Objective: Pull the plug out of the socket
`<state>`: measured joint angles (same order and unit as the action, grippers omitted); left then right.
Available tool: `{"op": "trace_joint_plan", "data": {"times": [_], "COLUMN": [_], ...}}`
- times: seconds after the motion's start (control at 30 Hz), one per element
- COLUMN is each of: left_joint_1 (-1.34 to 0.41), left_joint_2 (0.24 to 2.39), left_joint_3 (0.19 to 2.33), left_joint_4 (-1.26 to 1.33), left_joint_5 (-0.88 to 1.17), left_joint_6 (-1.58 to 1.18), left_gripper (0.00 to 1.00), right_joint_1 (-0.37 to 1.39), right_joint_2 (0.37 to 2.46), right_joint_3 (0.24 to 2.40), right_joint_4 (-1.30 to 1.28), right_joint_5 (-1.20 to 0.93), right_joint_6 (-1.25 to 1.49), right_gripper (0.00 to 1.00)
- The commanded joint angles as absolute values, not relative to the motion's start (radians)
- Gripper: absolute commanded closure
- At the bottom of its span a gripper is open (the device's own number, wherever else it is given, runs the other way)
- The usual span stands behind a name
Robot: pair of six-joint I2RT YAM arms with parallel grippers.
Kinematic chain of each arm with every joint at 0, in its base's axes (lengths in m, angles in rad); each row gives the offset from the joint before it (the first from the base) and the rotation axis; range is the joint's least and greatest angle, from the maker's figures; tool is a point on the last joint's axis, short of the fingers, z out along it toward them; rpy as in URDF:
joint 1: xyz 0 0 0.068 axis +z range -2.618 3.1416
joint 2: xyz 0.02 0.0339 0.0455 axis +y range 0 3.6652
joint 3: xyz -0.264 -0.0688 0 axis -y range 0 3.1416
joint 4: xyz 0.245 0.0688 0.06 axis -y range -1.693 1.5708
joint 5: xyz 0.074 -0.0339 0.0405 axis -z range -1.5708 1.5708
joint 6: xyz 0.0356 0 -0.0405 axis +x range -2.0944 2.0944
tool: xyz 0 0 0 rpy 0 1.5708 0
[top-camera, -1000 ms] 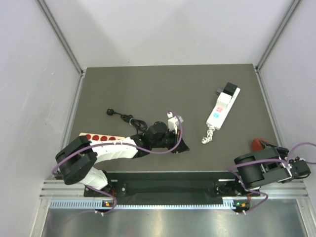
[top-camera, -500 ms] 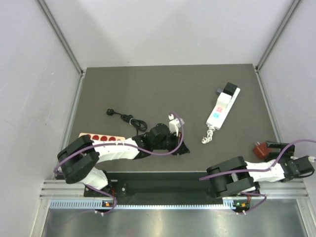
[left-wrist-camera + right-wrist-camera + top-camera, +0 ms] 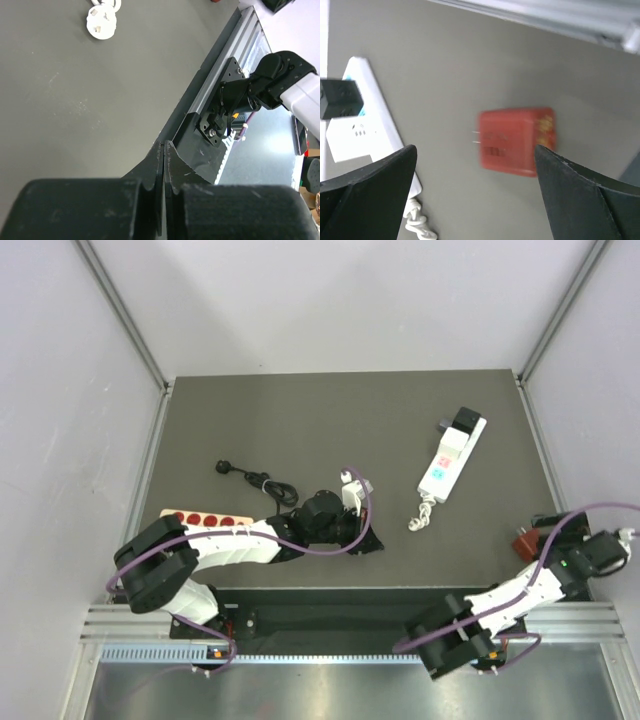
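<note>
The white socket (image 3: 447,460) lies slanted at the right of the table, with a black plug (image 3: 464,420) sitting in its far end. A red plug (image 3: 522,539) lies loose on the mat near the front right, its two prongs bare. My right gripper (image 3: 538,532) hovers over it, open. In the right wrist view the red plug (image 3: 516,141) lies between the spread fingers of that gripper (image 3: 475,147), untouched, with the socket (image 3: 375,135) and black plug (image 3: 340,97) at the left. My left gripper (image 3: 366,539) rests shut and empty near the front edge; its jaws (image 3: 165,150) meet.
A beige strip with red spots (image 3: 205,519) lies at the front left, half under my left arm. A black cord with its plug (image 3: 250,478) lies beyond it. The socket's coiled white cord (image 3: 420,517) ends mid-table. Grey walls close in the dark table (image 3: 300,410).
My right gripper has opened and the red plug now lies free on the mat. The right arm has unfolded, its elbow swinging toward the front middle. The left arm has stayed put.
</note>
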<state>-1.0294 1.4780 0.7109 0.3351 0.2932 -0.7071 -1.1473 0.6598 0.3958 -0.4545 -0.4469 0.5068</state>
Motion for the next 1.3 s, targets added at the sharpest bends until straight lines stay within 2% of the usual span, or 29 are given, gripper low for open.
{"op": "trace_joint_plan", "data": {"times": [0.0,0.17,0.2,0.4,0.5,0.63,0.73,0.87,1.03,1.27], "left_joint_1": [-1.035,-1.035,-1.034,-1.034,-1.02,-0.976,-0.937,-0.925,-0.911,-0.891], "left_joint_2": [1.476,1.514,1.531,1.612,1.664,1.739,1.818,1.943,2.074,2.247], "left_joint_3": [0.736,0.771,0.781,0.9,0.997,1.145,1.237,1.365,1.48,1.632], "left_joint_4": [0.37,0.393,0.393,0.419,0.407,0.42,0.451,0.449,0.534,0.537], "left_joint_5": [0.287,0.294,0.298,0.318,0.314,0.359,0.403,0.355,0.362,0.356], "left_joint_6": [-0.696,-0.699,-0.699,-0.689,-0.661,-0.647,-0.663,-0.658,-0.693,-0.655], "left_gripper": [1.0,1.0,1.0,1.0,1.0,1.0,1.0,1.0,1.0,1.0], "right_joint_1": [-0.963,-0.668,-0.564,-0.165,-0.054,0.031,0.034,0.035,0.034,0.044], "right_joint_2": [0.618,0.636,0.652,0.943,1.041,1.187,1.238,1.284,1.414,1.497], "right_joint_3": [0.5,0.595,0.627,0.784,0.868,0.997,1.061,1.114,1.288,1.322], "right_joint_4": [-0.417,-0.426,-0.431,-0.518,-0.578,-0.641,-0.638,-0.583,-0.65,-0.613], "right_joint_5": [-0.245,-0.029,0.038,0.274,0.308,0.341,0.237,0.108,0.107,0.152], "right_joint_6": [0.502,0.495,0.489,0.457,0.43,0.419,0.433,0.474,0.488,0.482], "right_gripper": [0.0,0.0,0.0,0.0,0.0,0.0,0.0,0.0,0.0,0.0]}}
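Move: The right hand hangs open almost over the freed red plug, some 6 cm below; its next thing, the white plug, stands about 29 cm ahead, 17 cm left and 4 cm lower, with the black plug some 5 cm beyond the white one and 4 cm to its right. From the shut left hand, the socket strip's near end lies roughly 21 cm ahead, 16 cm right and 10 cm down, the coiled cord about 14 cm ahead and 12 cm right. The right hand leaves the red plug and swings forward some 22 cm and left about 16 cm towards the white plug, rising, dipping and rising again to finish 8 or 9 cm higher, while it turns counter-clockwise with the fingers kept wide open and pointing forward and down over the strip. After a brief wait the left hand, still shut, travels forward about 18 cm and right some 15 cm to the strip's near end, arching up around 7 cm on the way and already sinking again, its tips still above the strip. ##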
